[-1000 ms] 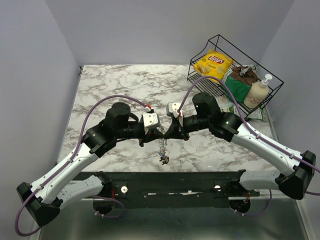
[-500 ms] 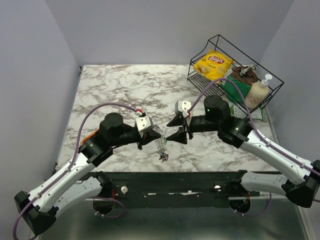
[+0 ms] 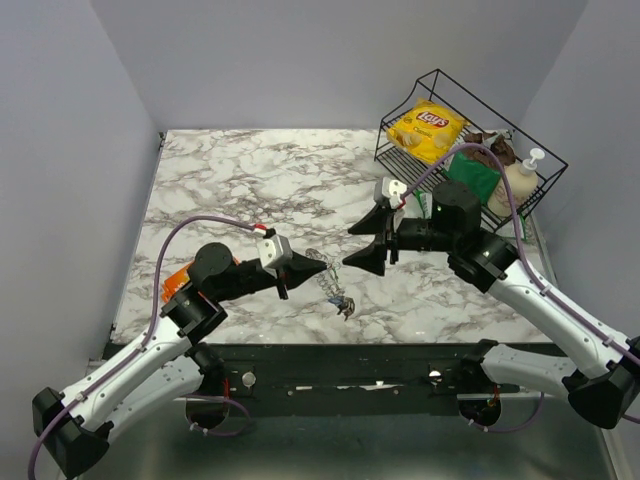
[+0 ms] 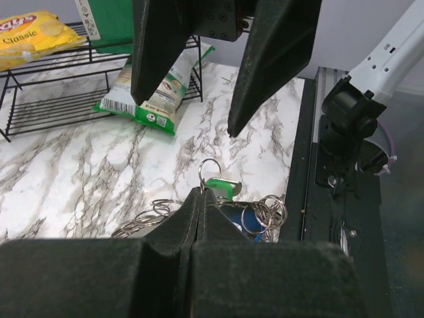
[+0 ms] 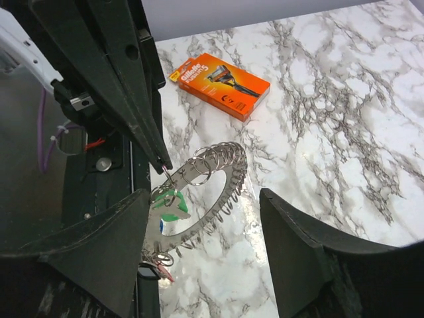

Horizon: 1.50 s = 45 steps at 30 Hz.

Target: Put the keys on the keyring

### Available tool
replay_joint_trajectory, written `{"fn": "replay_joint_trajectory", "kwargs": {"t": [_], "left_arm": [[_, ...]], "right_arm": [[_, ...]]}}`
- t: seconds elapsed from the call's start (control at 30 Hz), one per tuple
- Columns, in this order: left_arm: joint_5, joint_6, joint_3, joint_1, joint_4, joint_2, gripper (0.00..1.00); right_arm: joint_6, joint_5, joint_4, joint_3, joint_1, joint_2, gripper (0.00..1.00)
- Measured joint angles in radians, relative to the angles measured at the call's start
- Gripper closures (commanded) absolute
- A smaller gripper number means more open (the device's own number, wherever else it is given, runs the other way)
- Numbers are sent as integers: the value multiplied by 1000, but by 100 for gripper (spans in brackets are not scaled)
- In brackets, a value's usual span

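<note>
The keyring [image 5: 228, 173], a flat silvery loop strung with several small split rings, hangs tilted over the marble near the front edge. My left gripper [image 3: 322, 265] is shut on a small ring [image 4: 210, 169] at its top, and a green-headed key [image 4: 222, 189] hangs right at the fingertips. A blue key [image 4: 233, 216] and a red key [image 5: 156, 273] dangle lower in the bunch [image 3: 343, 303]. My right gripper [image 3: 352, 246] stands open a short way to the right, holding nothing. From the right wrist, the loop shows between its fingers [image 5: 306, 255].
A black wire basket [image 3: 436, 72] at the back right holds a yellow chips bag [image 3: 427, 127], a green pack and a pump bottle [image 3: 515, 185]. A green snack bag [image 4: 156, 93] lies beside it. An orange razor box [image 5: 222, 83] lies at the left. The black rail [image 4: 311, 152] runs along the near edge.
My right gripper has opened, let go at the keyring and drawn back to the right. The left arm has stayed at about the same height and still holds the keyring, which has swung slightly right.
</note>
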Motion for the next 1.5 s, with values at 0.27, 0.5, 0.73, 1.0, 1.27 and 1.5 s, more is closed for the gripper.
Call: {"fn": "replay_joint_trajectory", "kwargs": {"t": [0.27, 0.5, 0.73, 1.0, 1.27, 1.5], "left_arm": [[0, -4, -42, 0, 77, -42, 100], [-1, 13, -47, 0, 89, -59, 100], [-2, 26, -47, 0, 87, -59, 100], [-7, 37, -47, 0, 87, -59, 100], [-11, 41, -47, 0, 85, -59, 100], [-11, 43, -47, 0, 79, -59, 100]], "right_arm": [[100, -95, 13, 7, -47, 0, 31], [145, -152, 5, 87, -47, 64, 40], [173, -177, -16, 93, -47, 108, 48], [192, -202, -22, 105, -45, 128, 52], [195, -216, -51, 105, -23, 160, 61], [194, -224, -67, 105, -15, 165, 81]]}}
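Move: From the open right hand, the small metal ring of the keyring, which the left fingertips still pinch, lies about 3 cm left, 2 cm back and 2 cm lower. Just under the ring sits the green key, some 3 cm back, 3 cm left and 4 cm below the right hand; the coil-edged loop hangs about 5 cm back, 2 cm left and 5 cm below it. For the left hand, the ring is at its tips, 1 cm to the right, level and neither ahead nor back. The right hand lifts some 2 cm and then sinks about 3 cm while working left and back onto the small ring at the left fingertips, ending roughly 2 cm left and 2 cm back of its start, rolling about 20 degrees around its finger line and drawing its wide-open fingers to a narrow gap around the ring. The left hand keeps its pinch, raising the keyring about 1.5 cm early on and then holding it still for the right fingers, whose touch on the ring can't be made out. ##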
